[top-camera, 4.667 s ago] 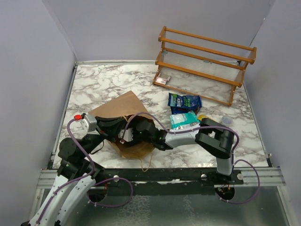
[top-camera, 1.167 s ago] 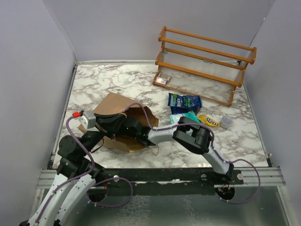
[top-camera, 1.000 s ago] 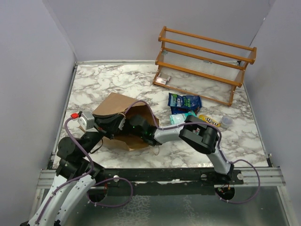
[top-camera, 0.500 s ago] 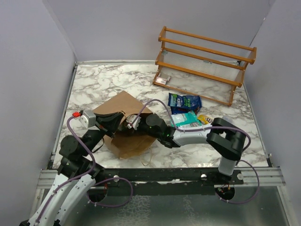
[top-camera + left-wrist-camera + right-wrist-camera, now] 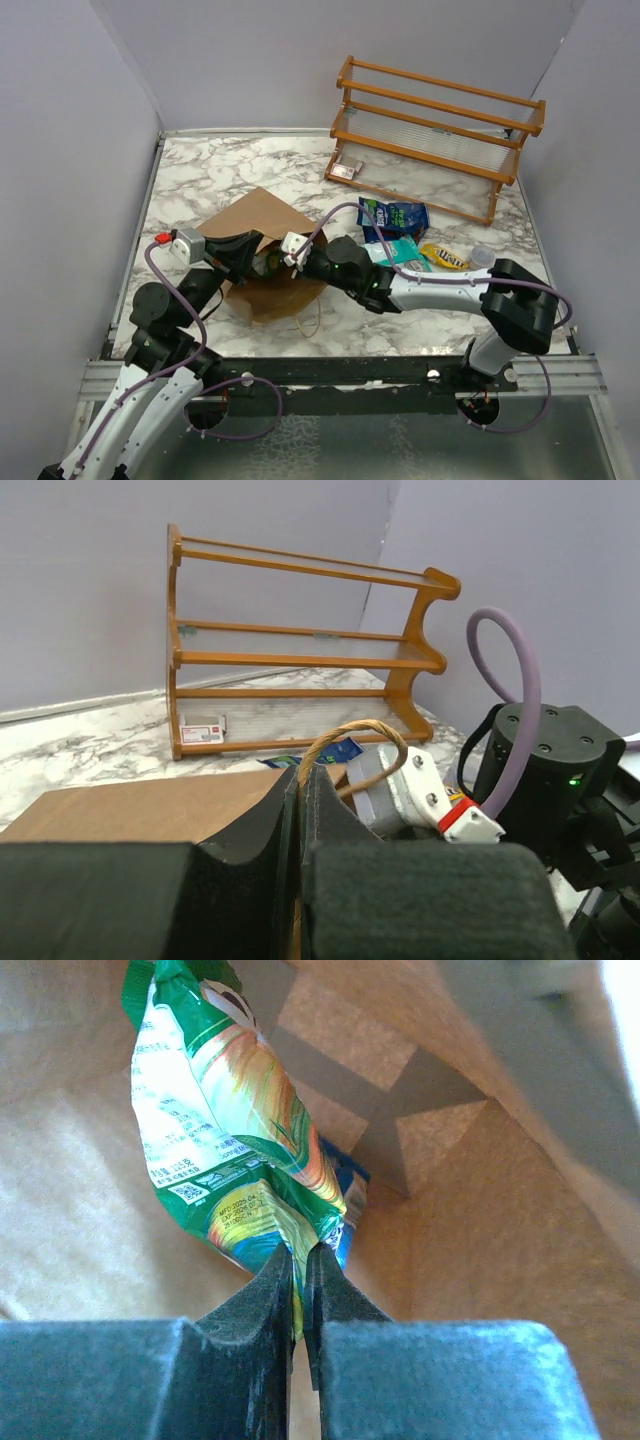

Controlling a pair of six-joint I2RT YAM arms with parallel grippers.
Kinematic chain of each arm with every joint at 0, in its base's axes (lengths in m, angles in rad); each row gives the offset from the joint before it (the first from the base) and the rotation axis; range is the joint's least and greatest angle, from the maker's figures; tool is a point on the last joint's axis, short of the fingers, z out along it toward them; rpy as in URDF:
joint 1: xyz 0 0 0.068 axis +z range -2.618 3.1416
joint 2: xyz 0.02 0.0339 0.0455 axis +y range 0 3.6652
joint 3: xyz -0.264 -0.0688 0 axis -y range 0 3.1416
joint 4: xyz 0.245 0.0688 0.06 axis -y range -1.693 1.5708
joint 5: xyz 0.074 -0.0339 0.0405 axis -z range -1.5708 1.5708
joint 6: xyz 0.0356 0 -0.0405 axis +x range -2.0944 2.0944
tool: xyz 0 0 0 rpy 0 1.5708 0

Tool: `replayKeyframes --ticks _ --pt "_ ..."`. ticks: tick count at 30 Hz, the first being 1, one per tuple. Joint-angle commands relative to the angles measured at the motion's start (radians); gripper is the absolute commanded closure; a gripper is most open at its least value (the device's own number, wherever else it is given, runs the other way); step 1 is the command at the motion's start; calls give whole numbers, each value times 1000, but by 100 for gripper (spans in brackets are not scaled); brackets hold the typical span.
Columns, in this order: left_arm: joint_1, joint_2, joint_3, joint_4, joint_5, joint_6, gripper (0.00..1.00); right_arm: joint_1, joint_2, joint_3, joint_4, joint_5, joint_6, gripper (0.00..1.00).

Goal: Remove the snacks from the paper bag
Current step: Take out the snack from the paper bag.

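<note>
The brown paper bag lies at the table's front left, its mouth toward the right. My left gripper is shut on the bag's twisted loop handle and holds that edge up. My right gripper is shut on the bottom edge of a green snack packet inside the bag. A blue packet lies deeper in, behind the green one. From above, the right gripper sits at the bag's mouth. Blue, teal and yellow snacks lie on the table to the right.
A wooden rack stands at the back right, with a small pale box on its lowest shelf. A clear cup sits beside the yellow packet. The bag's other handle trails toward the front edge.
The right arm has drawn back to the right, bringing its gripper from deep in the bag to the mouth. The bag has shifted and flattened slightly. The left gripper keeps its hold on the handle.
</note>
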Motion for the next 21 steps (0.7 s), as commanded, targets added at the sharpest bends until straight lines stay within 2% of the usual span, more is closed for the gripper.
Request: replayKeyframes --ticks 1,11,21 --pt "-4 3 25 43 -86 7 100 4 -107 18 -40 -54 56 99" --pt "-4 23 23 85 -154 30 100 4 -354 -25 -294 -53 -89 99" --pt "-4 89 38 116 -185 45 100 5 -608 -25 -511 -215 -164 99"
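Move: My right hand is inside the paper bag, gripping the green snack, whose middle is roughly 3 cm ahead, 6 left and 2 below. Its destination, by the teal snack, lies about 10 cm ahead, 27 right and 14 down; the blue snacks are 10 cm beyond the teal one, the yellow snack 10 cm to its right. From my left hand, holding the bag's handle, the teal snack is some 15 cm ahead, 32 right, 33 down. I draw the green snack up out of the paper bag with my right hand, lifting about 10 cm while pulling some 8 cm right and 5 cm back through the mouth, fingers still pinched on its end and the wrist turning only slightly. My left hand keeps its hold on the handle, easing about 3 cm forward and turning a little counter-clockwise. ##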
